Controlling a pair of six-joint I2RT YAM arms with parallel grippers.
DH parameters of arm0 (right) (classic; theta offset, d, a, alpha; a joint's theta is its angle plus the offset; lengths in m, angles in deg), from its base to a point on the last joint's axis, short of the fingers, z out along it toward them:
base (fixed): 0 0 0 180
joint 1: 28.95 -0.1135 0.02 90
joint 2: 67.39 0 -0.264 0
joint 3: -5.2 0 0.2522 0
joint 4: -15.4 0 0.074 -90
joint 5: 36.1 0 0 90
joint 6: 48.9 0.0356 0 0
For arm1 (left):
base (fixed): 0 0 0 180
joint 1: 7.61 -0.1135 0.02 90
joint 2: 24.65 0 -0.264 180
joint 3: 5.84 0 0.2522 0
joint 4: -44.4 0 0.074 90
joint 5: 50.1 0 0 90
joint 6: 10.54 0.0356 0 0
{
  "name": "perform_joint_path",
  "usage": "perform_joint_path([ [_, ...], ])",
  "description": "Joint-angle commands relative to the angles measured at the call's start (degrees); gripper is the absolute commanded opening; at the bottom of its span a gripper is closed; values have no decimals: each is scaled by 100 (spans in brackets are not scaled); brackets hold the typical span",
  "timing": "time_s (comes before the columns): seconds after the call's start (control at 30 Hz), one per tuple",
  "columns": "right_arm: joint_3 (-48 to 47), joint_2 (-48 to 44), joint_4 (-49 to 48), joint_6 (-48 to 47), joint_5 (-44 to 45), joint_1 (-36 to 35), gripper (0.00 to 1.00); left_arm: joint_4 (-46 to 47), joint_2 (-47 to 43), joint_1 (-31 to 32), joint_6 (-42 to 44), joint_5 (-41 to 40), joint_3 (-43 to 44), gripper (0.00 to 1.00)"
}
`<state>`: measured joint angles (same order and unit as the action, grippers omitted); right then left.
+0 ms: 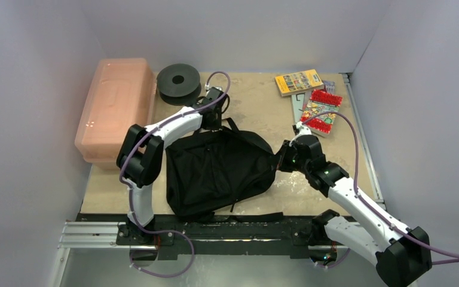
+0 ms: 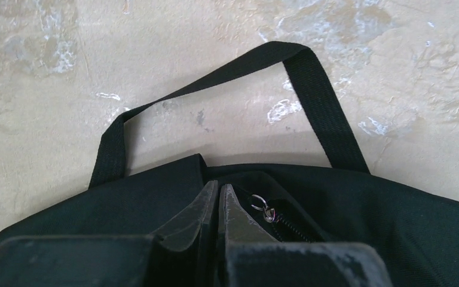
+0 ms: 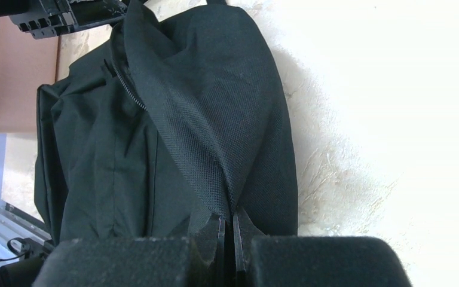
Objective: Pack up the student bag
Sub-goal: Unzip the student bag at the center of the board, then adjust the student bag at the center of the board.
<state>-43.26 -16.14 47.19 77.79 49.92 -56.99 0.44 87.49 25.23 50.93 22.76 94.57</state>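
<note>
The student bag (image 1: pixel 215 167), soft black fabric, lies flat in the middle of the table. My left gripper (image 1: pixel 212 119) is at its top edge, just inside the webbing carry loop (image 2: pixel 311 78). That gripper (image 2: pixel 219 186) is shut, its tips against the fabric beside the silver zip ring (image 2: pixel 262 206); whether fabric is pinched I cannot tell. My right gripper (image 1: pixel 281 156) is at the bag's right corner. In the right wrist view this gripper (image 3: pixel 228 216) is shut on a fold of the bag (image 3: pixel 215 89), which is drawn up to a point. The zip (image 3: pixel 128 89) runs along the ridge.
A pink translucent box (image 1: pixel 116 107) stands at the left, a black spool (image 1: pixel 178 81) behind the bag. Books and a red packet (image 1: pixel 321 110) lie at the back right, next to a yellow book (image 1: pixel 299 82). A metal rail (image 1: pixel 95 233) lines the near edge.
</note>
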Motion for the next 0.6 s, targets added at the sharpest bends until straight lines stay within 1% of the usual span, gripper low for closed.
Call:
perform_joint_path([
  [0.0, -163, -101, -182, 46, 24, -7, 0, -335, -174, -533, -52, -50, 78, 0],
  [0.1, -172, -27, -311, -57, -83, -8, 0, -595, -202, -612, -183, 361, 324, 0],
  [0.13, -210, 38, -355, -110, -137, -3, 0, -737, -297, -612, -264, 503, 409, 9],
  [0.2, -302, 193, -479, -247, -211, -3, 0, -743, -720, -577, -450, 804, 299, 40],
  [0.23, -363, 250, -540, -304, -233, -1, 0, -627, -1035, -544, -581, 975, 115, 54],
  [0.27, -413, 307, -625, -422, -309, -2, 0, -439, -1356, -508, -720, 1286, -171, 72],
  [0.3, -469, 385, -695, -497, -392, -2, 0, -271, -1672, -480, -995, 1663, -416, 77],
  [0.37, -539, 552, -849, -642, -600, -7, 0, 256, -2236, -409, -1653, 2521, -951, 78],
  [0.43, -496, 656, -1026, -719, -758, -2, 0, 936, -2505, -147, -2395, 3042, -1481, 77],
  [0.5, -465, 747, -1157, -764, -875, -2, 0, 1174, -2512, 269, -2698, 3047, -1556, 77],
  [0.57, -508, 819, -1134, -790, -886, -1, 0, 1009, -2323, 654, -2665, 2920, -1315, 76],
])
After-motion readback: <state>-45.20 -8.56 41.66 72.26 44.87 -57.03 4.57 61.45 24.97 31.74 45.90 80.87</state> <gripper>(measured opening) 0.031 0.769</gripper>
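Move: The left hand, fingers shut, is at the zipper end along the bag's top edge; the metal zipper pull shows about 2 cm to its right, 1 cm lower. The bag's top handle loops some 6 cm ahead, the bag's middle lies about 17 cm back, and the black spool 16 cm ahead and 13 cm left. The right hand keeps pinching the bag's side; from it the zipper pull lies roughly 16 cm ahead and 15 cm left. Left by about 2 cm first, the left hand finishes its pull with shut fingers, then opens wide, lets go of the bag at the zipper end and sweeps up some 12 cm and back about 8 cm, swinging right over the bag while rolling some 35 degrees, left side down. The right hand keeps its pinch on the bag's side and eases about 2 cm left and a little forward. ##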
